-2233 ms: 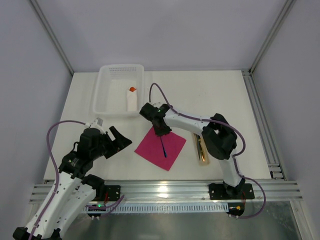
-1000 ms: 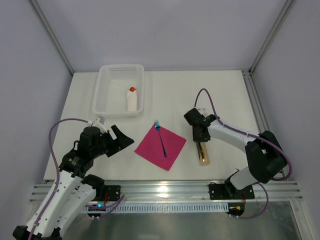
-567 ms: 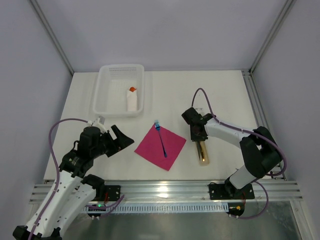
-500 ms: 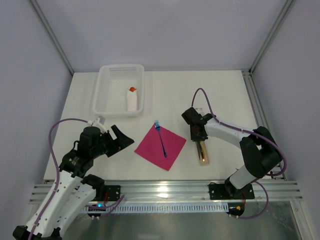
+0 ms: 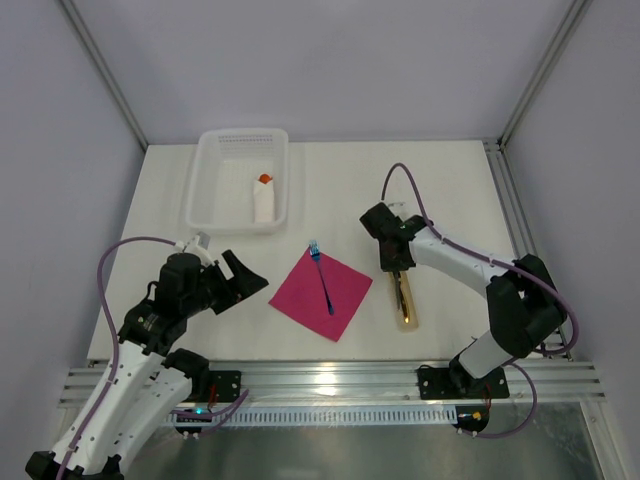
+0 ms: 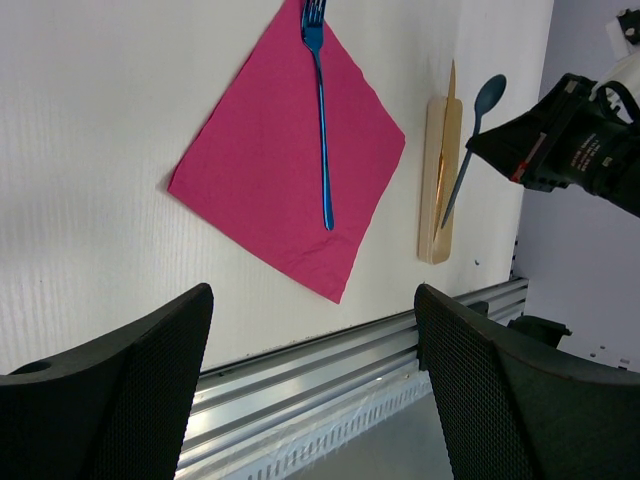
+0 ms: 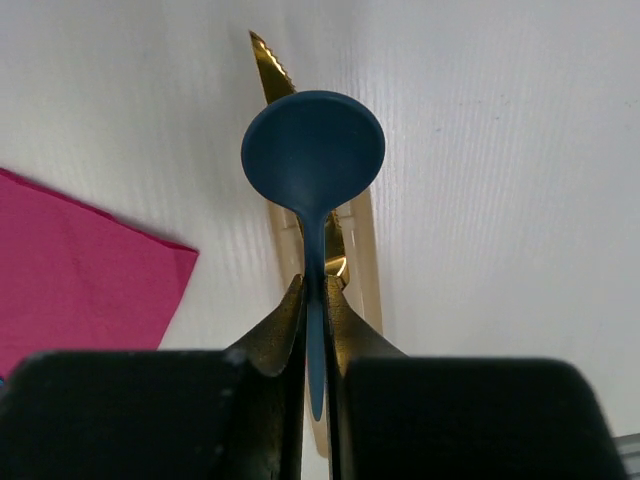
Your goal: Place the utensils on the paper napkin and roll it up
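Observation:
The pink paper napkin point(image 5: 345, 300) point(image 6: 270, 170) lies flat near the table's front, with the blue fork point(image 5: 323, 275) point(image 6: 322, 130) across it. My right gripper point(image 5: 394, 264) point(image 7: 315, 285) is shut on the handle of the blue spoon point(image 7: 313, 150) point(image 6: 470, 150) and holds it just above the table, right of the napkin. Under the spoon, the thin yellow-orange knife point(image 7: 268, 65) rests on a long beige strip point(image 5: 404, 300). My left gripper point(image 5: 248, 278) point(image 6: 312, 300) hangs open and empty left of the napkin.
A white basket point(image 5: 200, 190) stands at the back left with a white roll with an orange tip point(image 5: 263, 200) in it. A metal rail point(image 5: 330, 378) runs along the table's front edge.
My right arm left the napkin, where the fork now lies, went right to the beige strip, shut on the spoon and raised it a little. The left arm stayed still.

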{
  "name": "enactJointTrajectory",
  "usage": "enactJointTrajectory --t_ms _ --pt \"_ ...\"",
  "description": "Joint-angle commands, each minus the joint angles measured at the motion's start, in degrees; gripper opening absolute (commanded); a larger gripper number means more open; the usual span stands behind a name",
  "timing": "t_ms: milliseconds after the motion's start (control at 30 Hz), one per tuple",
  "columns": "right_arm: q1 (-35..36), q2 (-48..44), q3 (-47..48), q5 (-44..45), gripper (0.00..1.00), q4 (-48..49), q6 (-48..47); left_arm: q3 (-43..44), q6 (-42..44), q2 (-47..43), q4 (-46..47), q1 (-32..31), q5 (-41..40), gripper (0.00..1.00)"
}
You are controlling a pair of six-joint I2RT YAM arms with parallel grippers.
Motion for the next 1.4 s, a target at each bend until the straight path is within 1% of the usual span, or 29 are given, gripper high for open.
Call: enactJointTrajectory --t_ms 0,67,100,133,267,400,500,600,700,1033,1367 --pt "2.17 -3.08 6.42 4.63 0.04 -3.44 -0.03 -0.41 0.15 -0.58 1.42 0.27 0.38 0.83" --pt "4.35 -1.94 9.94 4.2 0.04 -4.32 0.32 -0.58 -0.11 -0.67 1.42 0.27 0.29 0.83" --pt "6.72 0.33 14.56 1.41 0.04 -3.8 0.5 -0.67 -0.46 -0.67 1.51 0.27 0.2 0.83" --pt "6.74 0.35 14.6 1.38 0.04 -3.53 0.5 -0.67 -0.55 -0.67 1.43 0.27 0.2 0.83" --pt "10.87 6.75 20.22 -1.51 0.04 -2.74 1.46 -0.76 -0.99 -1.02 1.34 0.27 0.2 0.83" --pt "15.08 15.53 26.8 -5.2 0.04 -2.13 2.17 -0.67 -1.08 -1.64 0.72 0.27 -0.15 0.82" --pt "16.49 20.63 29.98 -6.52 0.04 -2.04 2.43 -0.32 -0.82 -2.08 -0.07 0.27 -0.5 0.83" --pt "17.99 23.46 34.45 -6.88 0.04 -2.82 2.52 -0.41 -0.81 -2.43 -0.33 0.18 -0.59 0.83" --pt "19.05 25.84 36.83 -6.79 0.04 -3.53 2.87 -0.49 -0.9 -2.6 -0.25 0.27 -0.5 0.83" --pt "19.49 27.42 36.31 -6.35 0.04 -3.27 5.51 -0.23 -0.64 -2.34 -0.33 0.27 -0.24 0.82" --pt "19.4 28.21 35.17 -5.21 0.04 -3.79 5.78 -0.06 -0.37 -1.73 -0.07 0.27 0.2 0.83"
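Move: The right hand already holds the spoon. The napkin's middle lies about 20 cm to its left, 5 cm back and 4 cm below; the fork lying on it is some 20 cm left and 2 cm back. Close under the hand lie the knife, about 3 cm back with no sideways offset, and the wooden tray, centred 6 cm back and 1 cm right. From the left hand the napkin is roughly 5 cm ahead, 20 cm right and 15 cm below. Leftward in one quick arch, the right hand carries the spoon from over the tray to the napkin, some 22 cm in all, rising about 6 cm midway and sinking again to its starting height. The wrist swings counter-clockwise by nearly 20 degrees with a slight roll; the fingers keep their pinch on the handle, and the hand settles to a hover just left of the fork. ##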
